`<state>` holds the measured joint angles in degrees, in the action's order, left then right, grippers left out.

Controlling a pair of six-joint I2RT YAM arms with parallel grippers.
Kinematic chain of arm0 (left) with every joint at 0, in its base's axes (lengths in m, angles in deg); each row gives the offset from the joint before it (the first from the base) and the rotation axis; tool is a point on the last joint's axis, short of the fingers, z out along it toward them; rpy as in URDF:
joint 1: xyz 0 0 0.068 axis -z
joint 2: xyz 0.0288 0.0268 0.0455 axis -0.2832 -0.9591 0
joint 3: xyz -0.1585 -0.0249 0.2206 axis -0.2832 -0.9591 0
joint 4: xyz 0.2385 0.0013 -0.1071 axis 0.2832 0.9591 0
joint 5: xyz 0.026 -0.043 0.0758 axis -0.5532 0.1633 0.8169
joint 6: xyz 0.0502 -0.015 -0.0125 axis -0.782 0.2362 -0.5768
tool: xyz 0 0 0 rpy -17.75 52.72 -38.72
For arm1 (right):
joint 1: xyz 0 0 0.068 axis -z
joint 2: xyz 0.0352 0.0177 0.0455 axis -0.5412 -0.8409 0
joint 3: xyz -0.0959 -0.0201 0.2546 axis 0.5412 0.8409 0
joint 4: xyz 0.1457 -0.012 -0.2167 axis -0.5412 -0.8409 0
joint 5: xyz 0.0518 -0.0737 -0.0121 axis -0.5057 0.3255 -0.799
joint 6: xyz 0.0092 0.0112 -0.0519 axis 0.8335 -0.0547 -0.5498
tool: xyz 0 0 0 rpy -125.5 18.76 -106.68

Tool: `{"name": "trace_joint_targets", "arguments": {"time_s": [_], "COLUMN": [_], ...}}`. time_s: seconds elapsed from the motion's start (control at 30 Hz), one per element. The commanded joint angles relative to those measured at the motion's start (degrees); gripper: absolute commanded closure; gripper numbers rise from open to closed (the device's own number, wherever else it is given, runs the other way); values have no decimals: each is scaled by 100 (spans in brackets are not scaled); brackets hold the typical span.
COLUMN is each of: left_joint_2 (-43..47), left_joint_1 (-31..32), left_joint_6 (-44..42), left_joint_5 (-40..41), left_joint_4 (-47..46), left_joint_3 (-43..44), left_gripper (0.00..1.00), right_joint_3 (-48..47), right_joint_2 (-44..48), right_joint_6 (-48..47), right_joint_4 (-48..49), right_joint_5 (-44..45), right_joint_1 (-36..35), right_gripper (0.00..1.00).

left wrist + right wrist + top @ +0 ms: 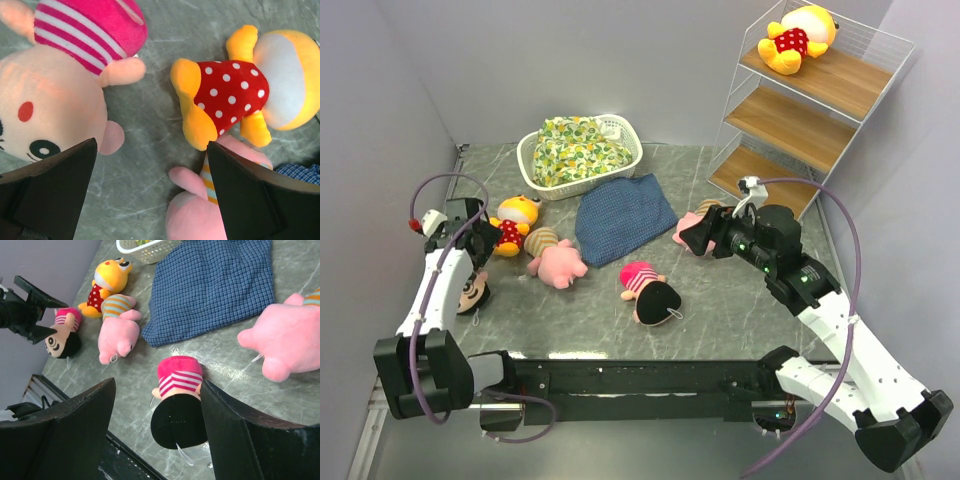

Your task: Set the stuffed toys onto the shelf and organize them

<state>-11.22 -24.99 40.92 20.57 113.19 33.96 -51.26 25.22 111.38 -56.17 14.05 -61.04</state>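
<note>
One yellow bear (795, 38) lies on the top board of the white wire shelf (820, 125). On the table lie a second bear (515, 220), a piglet (556, 261), a pink-clothed doll (650, 291), another doll (473, 290) beside the left arm, and a second piglet (712, 222) at the right gripper. My left gripper (480, 240) is open and empty, hovering between the doll (55, 100), the bear (235, 90) and the piglet (195, 215). My right gripper (692, 235) is open and empty beside the second piglet, tilted toward the pink-clothed doll (179, 405).
A white basket (625, 135) holding a floral cloth bundle (570, 150) stands at the back. A blue checked cloth (623, 217) lies in the middle, also in the right wrist view (215, 285). Grey walls close in left and back.
</note>
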Motion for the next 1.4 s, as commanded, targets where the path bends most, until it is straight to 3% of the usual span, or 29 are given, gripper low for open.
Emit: {"name": "trace_joint_targets", "arguments": {"time_s": [0.0,0.17,0.47,0.67,0.7,0.77,0.8,1.03,1.37], "left_joint_2": [-107,-511,-1522,-1882,-1900,-1901,-1874,-882,1208], "left_joint_1": [-43,-34,-52,-78,-78,-69,-78,-78,245], "left_joint_6": [347,381,478,417,390,373,373,101,-313], "left_joint_5": [75,-558,-559,-1130,-1218,-1298,-1272,-402,-1236], "left_joint_4": [-502,-962,-1471,-2140,-2219,-2123,-1940,-1008,-480], "left_joint_3": [97,79,17,-53,-53,0,35,360,404], "left_gripper": [1,3,12,45,61,82,99,99,99], "right_joint_3": [30,-31,-119,-137,-145,-154,-180,-260,-602], "right_joint_2": [25,43,104,219,219,245,263,201,-168], "right_joint_6": [-53,-158,-158,-123,-123,-149,-167,-290,-229], "right_joint_4": [353,300,204,107,98,28,-7,-52,-78], "right_joint_5": [-211,-193,-246,-219,-228,-185,-149,-403,-299], "right_joint_1": [-29,-29,-29,-29,-29,-29,-29,-29,-389], "right_gripper": [24,24,24,25,25,25,25,25,25]}}
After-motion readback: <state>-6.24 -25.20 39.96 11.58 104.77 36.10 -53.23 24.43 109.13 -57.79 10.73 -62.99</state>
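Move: The yellow toy in the red polka-dot shirt lies about 11 cm ahead of the left hand, 6 cm to its right and some 7 cm lower, its legs nearest the hand. At that same height, the near pink pig lies about 2 cm ahead and 14 cm right, the pink-striped toy some 3 cm back and 8 cm left. From the right hand, the yellow toy is roughly 14 cm ahead, 47 cm left and 23 cm down. The yellow toy's leg end is what the left hand goes for, reaching forward about 7 cm and sinking some 6 cm with open fingers, which then close and pinch the toy there. Still gripping, the hand draws back a little and lifts about 12 cm, the fingers tilting up and outward by some 15 degrees. ##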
